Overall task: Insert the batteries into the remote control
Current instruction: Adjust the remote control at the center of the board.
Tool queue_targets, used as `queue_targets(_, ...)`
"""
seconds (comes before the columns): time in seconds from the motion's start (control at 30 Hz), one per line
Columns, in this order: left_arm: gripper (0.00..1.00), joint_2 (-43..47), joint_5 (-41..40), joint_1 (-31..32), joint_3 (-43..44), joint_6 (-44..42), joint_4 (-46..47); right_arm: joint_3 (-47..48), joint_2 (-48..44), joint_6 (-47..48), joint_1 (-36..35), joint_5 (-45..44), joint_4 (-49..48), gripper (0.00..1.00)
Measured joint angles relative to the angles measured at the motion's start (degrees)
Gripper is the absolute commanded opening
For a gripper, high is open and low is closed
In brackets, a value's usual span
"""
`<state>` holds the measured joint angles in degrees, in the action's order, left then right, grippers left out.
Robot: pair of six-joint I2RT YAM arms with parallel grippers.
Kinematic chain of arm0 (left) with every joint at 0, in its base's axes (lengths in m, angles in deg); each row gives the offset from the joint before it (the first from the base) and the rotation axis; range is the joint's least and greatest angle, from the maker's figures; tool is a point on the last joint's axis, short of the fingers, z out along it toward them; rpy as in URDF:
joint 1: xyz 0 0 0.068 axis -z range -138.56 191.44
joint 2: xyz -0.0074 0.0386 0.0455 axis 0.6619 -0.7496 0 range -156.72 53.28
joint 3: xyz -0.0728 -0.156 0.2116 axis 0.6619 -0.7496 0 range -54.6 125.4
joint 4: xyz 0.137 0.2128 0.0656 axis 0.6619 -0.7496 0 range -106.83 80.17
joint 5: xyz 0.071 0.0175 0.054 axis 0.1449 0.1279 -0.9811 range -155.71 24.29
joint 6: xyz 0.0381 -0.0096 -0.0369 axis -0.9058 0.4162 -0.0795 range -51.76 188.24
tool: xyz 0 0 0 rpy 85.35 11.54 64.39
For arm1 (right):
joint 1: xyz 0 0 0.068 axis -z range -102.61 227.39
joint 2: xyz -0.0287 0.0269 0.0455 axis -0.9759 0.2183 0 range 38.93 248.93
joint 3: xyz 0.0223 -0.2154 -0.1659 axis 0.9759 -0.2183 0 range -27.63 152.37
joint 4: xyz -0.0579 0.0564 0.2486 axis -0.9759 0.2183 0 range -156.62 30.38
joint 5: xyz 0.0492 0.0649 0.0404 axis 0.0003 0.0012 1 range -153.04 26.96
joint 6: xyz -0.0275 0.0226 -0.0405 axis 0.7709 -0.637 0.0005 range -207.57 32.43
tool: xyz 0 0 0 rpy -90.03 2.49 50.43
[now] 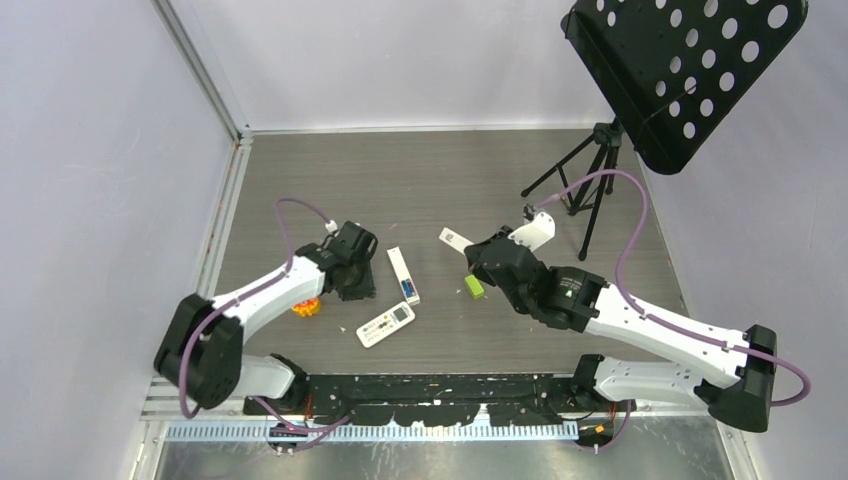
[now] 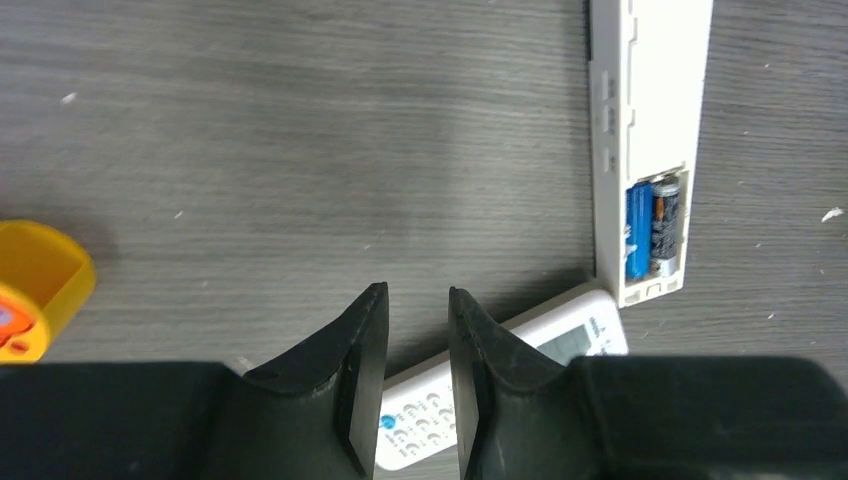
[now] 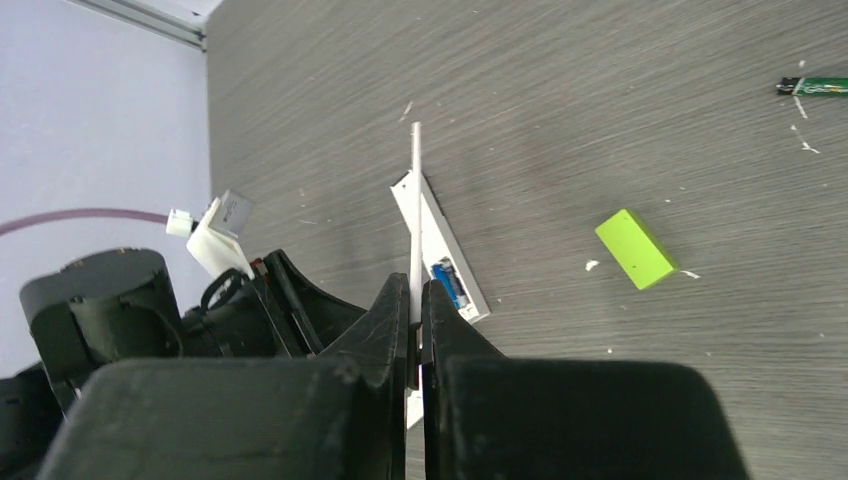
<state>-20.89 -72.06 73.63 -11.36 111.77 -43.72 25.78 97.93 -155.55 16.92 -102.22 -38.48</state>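
A long white remote (image 1: pixel 403 274) lies back-up with its compartment open. A blue battery (image 2: pixel 638 230) and a greyish battery (image 2: pixel 665 222) sit side by side in it; the blue one also shows in the right wrist view (image 3: pixel 447 281). My left gripper (image 2: pixel 415 292) is open and empty, just left of that remote and above a second, face-up remote (image 2: pixel 560 335). My right gripper (image 3: pixel 416 285) is shut on a thin white battery cover (image 3: pixel 415 200), held edge-on right of the remote. A dark slim battery (image 3: pixel 812 87) lies apart.
A bright green block (image 1: pixel 474 286) lies near the right gripper (image 1: pixel 472 252). An orange object (image 1: pixel 307 306) sits beside the left arm. A black music stand (image 1: pixel 680 70) on a tripod (image 1: pixel 590 190) stands at the back right. Walls close off the left and back.
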Motion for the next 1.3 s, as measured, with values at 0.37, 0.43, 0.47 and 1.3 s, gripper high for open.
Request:
queue_targets(0.37, 0.32, -17.8, 11.3, 0.0, 10.6, -4.2, 6.5, -3.6, 1.8, 1.3, 7.3, 8.0, -2.1, 0.00)
queue_targets(0.43, 0.32, -20.1, 13.1, 0.0, 11.9, -4.3, 7.6, -8.2, 1.8, 0.7, 10.9, 13.6, -4.9, 0.00)
queue_targets(0.47, 0.33, -21.1, 13.9, 0.0, 12.5, -4.2, 8.1, -9.2, 1.8, 0.6, 12.5, 14.7, -5.2, 0.00)
queue_targets(1.3, 0.89, -11.8, 20.7, -13.2, 9.5, 0.6, 18.3, -16.8, 12.8, -0.8, 24.8, 44.0, -33.9, 0.00)
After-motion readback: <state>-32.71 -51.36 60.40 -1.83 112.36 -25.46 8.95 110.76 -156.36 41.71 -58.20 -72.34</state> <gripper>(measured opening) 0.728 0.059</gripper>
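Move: The left hand is empty and low; the task's remote control has its middle about 6 cm ahead, 9 cm right and 3 cm below, its battery end nearest. The second remote lies 5 cm back and 4 cm right, the orange toy level and 15 cm left. From the right hand, which holds the battery cover, the remote control is roughly 6 cm ahead, 15 cm left and 21 cm below, the green block 3 cm ahead and 2 cm right. Into the battery end of the remote control goes the left hand, its partly open fingers pushing as they sweep low, about 12 cm right and 8 cm forward; they then come off, backing left, rising and opening wider. The right hand keeps the cover pinched, sinks some 10 cm and then swings forward and left towards the remote control, tilting further down and rolling. ##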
